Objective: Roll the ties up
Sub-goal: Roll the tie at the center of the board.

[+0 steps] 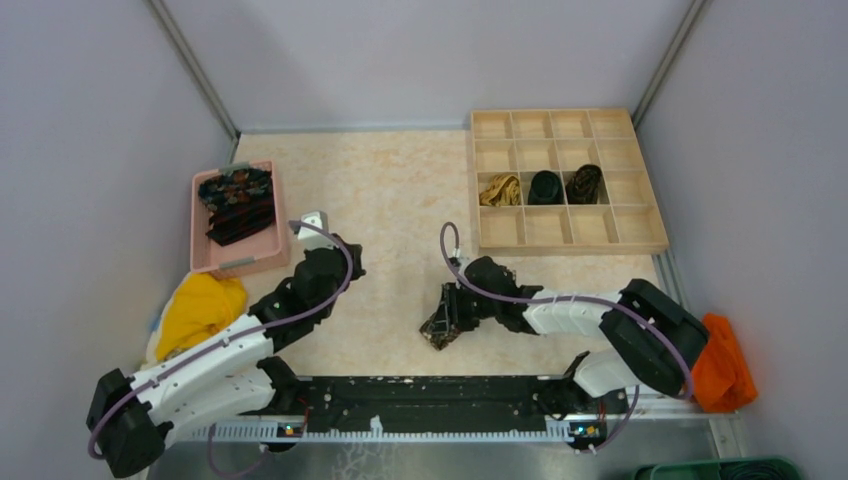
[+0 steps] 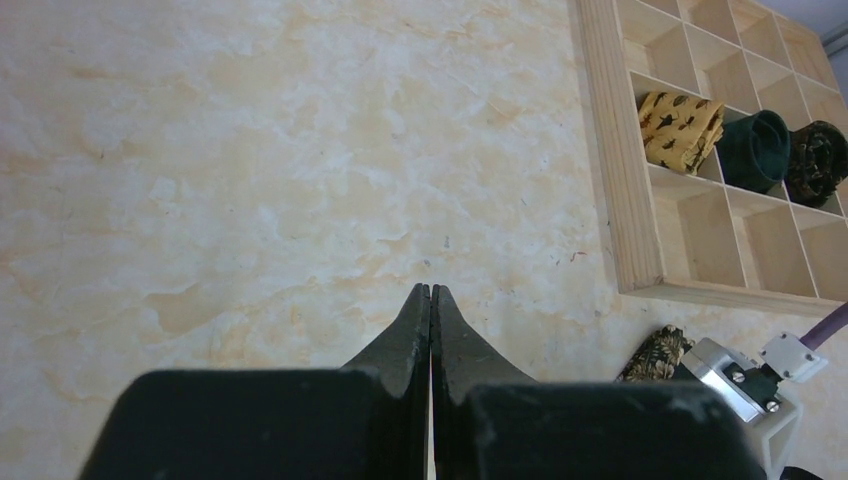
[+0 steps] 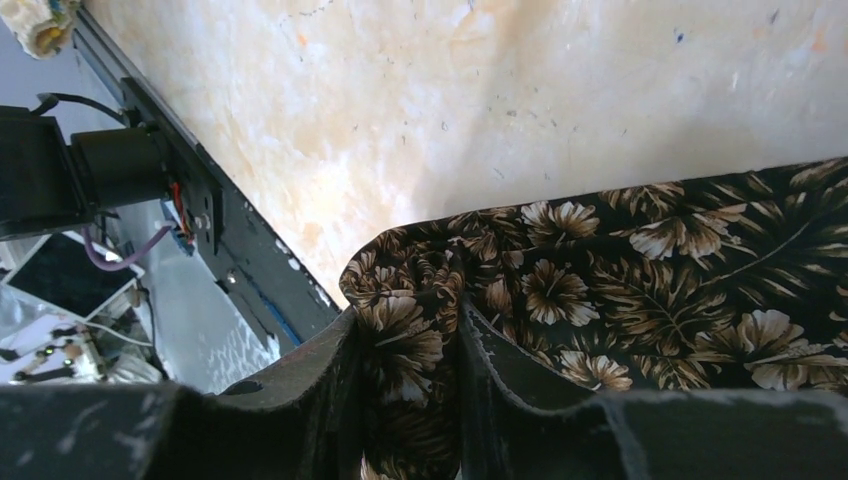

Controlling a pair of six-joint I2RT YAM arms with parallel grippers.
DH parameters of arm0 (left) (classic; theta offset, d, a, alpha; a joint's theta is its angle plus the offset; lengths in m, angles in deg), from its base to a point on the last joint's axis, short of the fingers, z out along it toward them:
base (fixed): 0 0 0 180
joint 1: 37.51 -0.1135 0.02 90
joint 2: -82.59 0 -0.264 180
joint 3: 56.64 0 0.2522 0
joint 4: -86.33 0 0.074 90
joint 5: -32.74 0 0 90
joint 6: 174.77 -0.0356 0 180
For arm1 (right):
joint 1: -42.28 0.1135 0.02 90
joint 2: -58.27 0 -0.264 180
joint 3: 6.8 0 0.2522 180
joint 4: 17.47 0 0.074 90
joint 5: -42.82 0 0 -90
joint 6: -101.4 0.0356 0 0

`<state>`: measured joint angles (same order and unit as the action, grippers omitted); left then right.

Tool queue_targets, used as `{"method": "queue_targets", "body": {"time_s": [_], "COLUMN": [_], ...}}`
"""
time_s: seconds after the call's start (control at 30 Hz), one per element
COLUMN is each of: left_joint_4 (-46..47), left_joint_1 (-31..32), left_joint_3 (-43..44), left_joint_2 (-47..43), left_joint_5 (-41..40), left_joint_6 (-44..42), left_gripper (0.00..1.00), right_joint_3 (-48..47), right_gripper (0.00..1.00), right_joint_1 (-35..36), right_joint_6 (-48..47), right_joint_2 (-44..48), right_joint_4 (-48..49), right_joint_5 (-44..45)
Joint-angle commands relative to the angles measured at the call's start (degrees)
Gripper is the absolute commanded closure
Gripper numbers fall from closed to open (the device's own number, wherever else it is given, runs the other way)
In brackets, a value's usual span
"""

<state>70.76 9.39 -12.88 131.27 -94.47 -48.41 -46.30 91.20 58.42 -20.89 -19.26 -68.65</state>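
Note:
My right gripper (image 1: pixel 447 318) (image 3: pixel 408 315) is opening around a bunched fold of a dark tie with a brown floral print (image 3: pixel 640 290) (image 1: pixel 438 330), low over the table near its front edge. That tie's end also shows in the left wrist view (image 2: pixel 660 352). My left gripper (image 1: pixel 352 262) (image 2: pixel 431 290) is shut and empty above bare table. More dark printed ties (image 1: pixel 237 205) lie piled in the pink tray (image 1: pixel 200 240). In the wooden grid box (image 1: pixel 472 190) (image 2: pixel 615 180) sit three rolled ties: golden-tan (image 1: pixel 499 189) (image 2: pixel 680 128), dark green and dark floral (image 1: pixel 584 184) (image 2: pixel 818 160).
A yellow cloth (image 1: pixel 200 310) lies at the left by my left arm. An orange cloth (image 1: pixel 722 365) sits at the right edge. The black base rail (image 1: pixel 430 395) runs along the near edge. Grey walls close in the back and sides.

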Motion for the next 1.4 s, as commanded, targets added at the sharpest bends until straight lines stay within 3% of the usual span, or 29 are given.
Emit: {"method": "queue_targets", "body": {"time_s": [0.0,0.17,0.27,0.47,0.6,0.87,1.13,1.23,1.37], "left_joint_4": [3.5,4.6,4.9,6.0,6.2,6.0,7.2,8.7,9.5], "left_joint_1": [0.1,0.1,0.1,0.1,0.1,0.1,0.1,0.2,0.1], "left_joint_3": [1.7,1.9,2.4,3.0,4.1,5.4,6.9,7.7,9.0], "left_joint_2": [2.3,5.0,6.7,9.8,11.9,14.9,21.2,24.3,28.4], "left_joint_5": [2.1,2.7,3.0,3.5,4.3,6.2,8.6,10.5,12.5], "left_joint_6": [-0.7,-0.7,-0.7,-0.7,-0.8,-0.4,0.3,0.3,0.4], "left_gripper": [1.0,1.0,1.0,1.0,1.0,1.0,1.0,1.0,1.0], "right_joint_3": [-6.0,-8.8,-9.6,-5.5,-5.5,-7.8,-10.0,-11.0,-12.5], "right_gripper": [0.67,0.58,0.58,0.71,0.71,0.5,0.43,0.32,0.31], "right_joint_1": [-1.3,-2.5,-4.2,-11.6,-12.6,-13.0,-13.0,-13.0,-13.0], "right_joint_6": [-7.7,-10.8,-11.9,-9.6,-10.3,-17.0,-20.6,-21.6,-23.8], "right_joint_2": [-1.1,-1.6,-2.2,-5.6,-7.2,-2.9,2.4,4.2,5.7], "right_joint_4": [-8.3,-11.9,-13.4,-4.1,-3.2,-11.2,-18.8,-21.5,-25.4], "right_joint_5": [0.3,0.4,-1.2,-13.8,-14.9,-10.1,-5.8,-2.0,3.4]}}
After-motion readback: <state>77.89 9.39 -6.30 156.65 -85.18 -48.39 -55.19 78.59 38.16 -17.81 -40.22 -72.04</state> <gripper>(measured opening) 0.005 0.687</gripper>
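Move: The right fingers still hold the small roll at the tie's near-left end, with its middle practically between the pads and just below the hand point. The unrolled tail's tip lies some 11 cm ahead and 13 cm right of that hand. The wooden tray's nearest left compartment is about 20 cm ahead and 12 cm right. From the left hand, the roll lies roughly 13 cm back, 18 cm right and 15 cm below. Still around the roll, the right fingers slacken slightly and narrow again as the hand goes about 4 cm forward, then drifts right along the unrolled tie; they then open wide and come free of the roll, rising a little. Meanwhile the shut left hand sinks and moves right, each by about 7 cm, towards the roll, its fingers tipping down. ##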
